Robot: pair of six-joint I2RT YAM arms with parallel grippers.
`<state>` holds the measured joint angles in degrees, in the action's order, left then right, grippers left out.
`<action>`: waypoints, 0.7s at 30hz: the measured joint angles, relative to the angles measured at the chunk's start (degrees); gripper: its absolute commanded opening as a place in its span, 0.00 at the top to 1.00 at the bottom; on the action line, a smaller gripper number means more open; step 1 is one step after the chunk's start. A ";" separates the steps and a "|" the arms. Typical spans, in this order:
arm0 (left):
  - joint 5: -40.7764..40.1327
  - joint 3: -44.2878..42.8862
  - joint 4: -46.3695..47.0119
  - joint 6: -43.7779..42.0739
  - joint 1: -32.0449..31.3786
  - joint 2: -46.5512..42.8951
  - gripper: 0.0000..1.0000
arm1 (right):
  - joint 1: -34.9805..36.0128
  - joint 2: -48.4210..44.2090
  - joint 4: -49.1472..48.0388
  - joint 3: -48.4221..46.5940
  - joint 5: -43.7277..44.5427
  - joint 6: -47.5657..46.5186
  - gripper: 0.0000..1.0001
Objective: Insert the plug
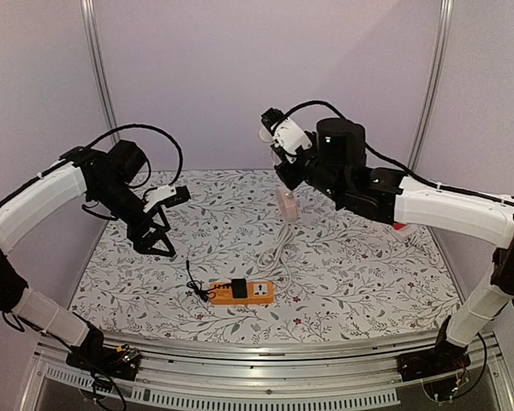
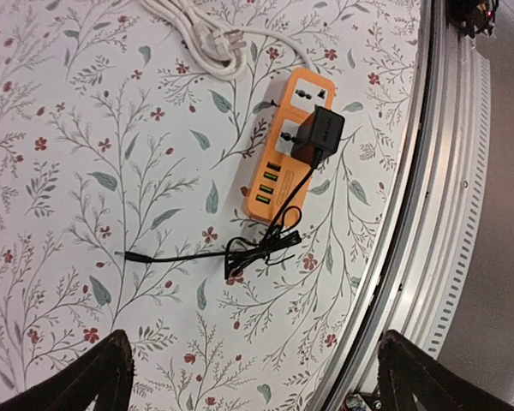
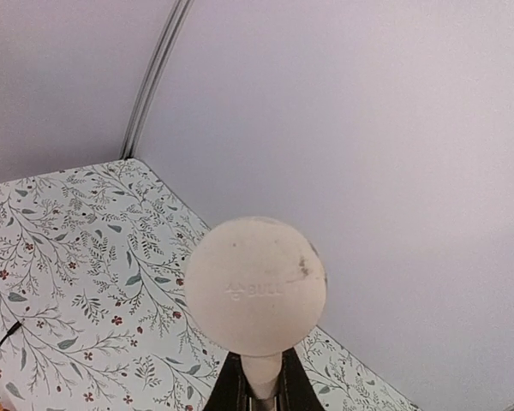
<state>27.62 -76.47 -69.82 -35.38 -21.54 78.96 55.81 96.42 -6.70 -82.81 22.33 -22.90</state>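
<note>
A black plug sits seated in the socket of the orange power strip, its thin black cord bundled beside the strip. On the cloth near the front lies the same strip with the plug on it. My left gripper hangs open above the cloth, away from the strip, and holds nothing; it also shows as the left gripper. My right gripper is raised high and shut on the stem of a round white object embossed "BULL".
A white cable runs from the strip into a coil at mid-table. Metal rails border the front edge. A small red item peeks from under the right arm. Purple walls enclose the back and sides.
</note>
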 measured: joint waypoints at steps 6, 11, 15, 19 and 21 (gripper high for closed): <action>-3.10 7.45 10.25 -1.36 -10.75 7.69 0.00 | 0.04 -20.72 6.43 10.05 7.91 7.87 1.00; -10.62 12.31 18.10 -3.98 -21.62 13.88 0.01 | 0.07 -33.38 15.50 19.52 12.55 19.23 1.00; -14.97 14.88 24.52 -5.62 -24.59 16.31 0.01 | 0.07 -37.40 22.73 28.09 13.44 28.74 1.00; -19.30 15.13 31.50 -5.97 -24.59 19.56 0.05 | 0.07 -37.70 28.33 33.59 12.74 36.17 1.00; -20.76 15.17 33.90 -5.75 -24.68 21.84 0.08 | 0.07 -37.70 29.38 33.92 12.09 38.80 1.00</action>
<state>6.85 -61.30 -35.92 -41.12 -46.22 100.79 55.88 58.72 22.68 -48.88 34.41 15.90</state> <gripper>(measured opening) 0.955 0.059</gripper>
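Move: The orange power strip lies on the table with its middle about 17 cm to the left hand's right, 2 cm back and 19 cm below. The black adapter stands in it, some 16 cm right, 2 back and 17 down; the black cable bundle by its near end is only about 5 cm right, 1 back and 20 down. From the right hand, the open table its load heads for is roughly 18 cm back, 14 right and 33 down; the strip is 14 back, 15 left and 34 down, the white cord coil level, 5 left and 34 down. Towards the power strip's USB end, left of the black adapter, the left hand drops about 18 cm and shifts 9 cm right, dipping back and forward again, fingers wide open, turning to point more steeply down and some 25 degrees clockwise. The round plug stays pinched in the right hand, which carries it 20 cm right and 10 back, rising first, then sinking to end 11 cm lower with the fingers tipping down, away from the strip, the pink socket trailing on its cord. ##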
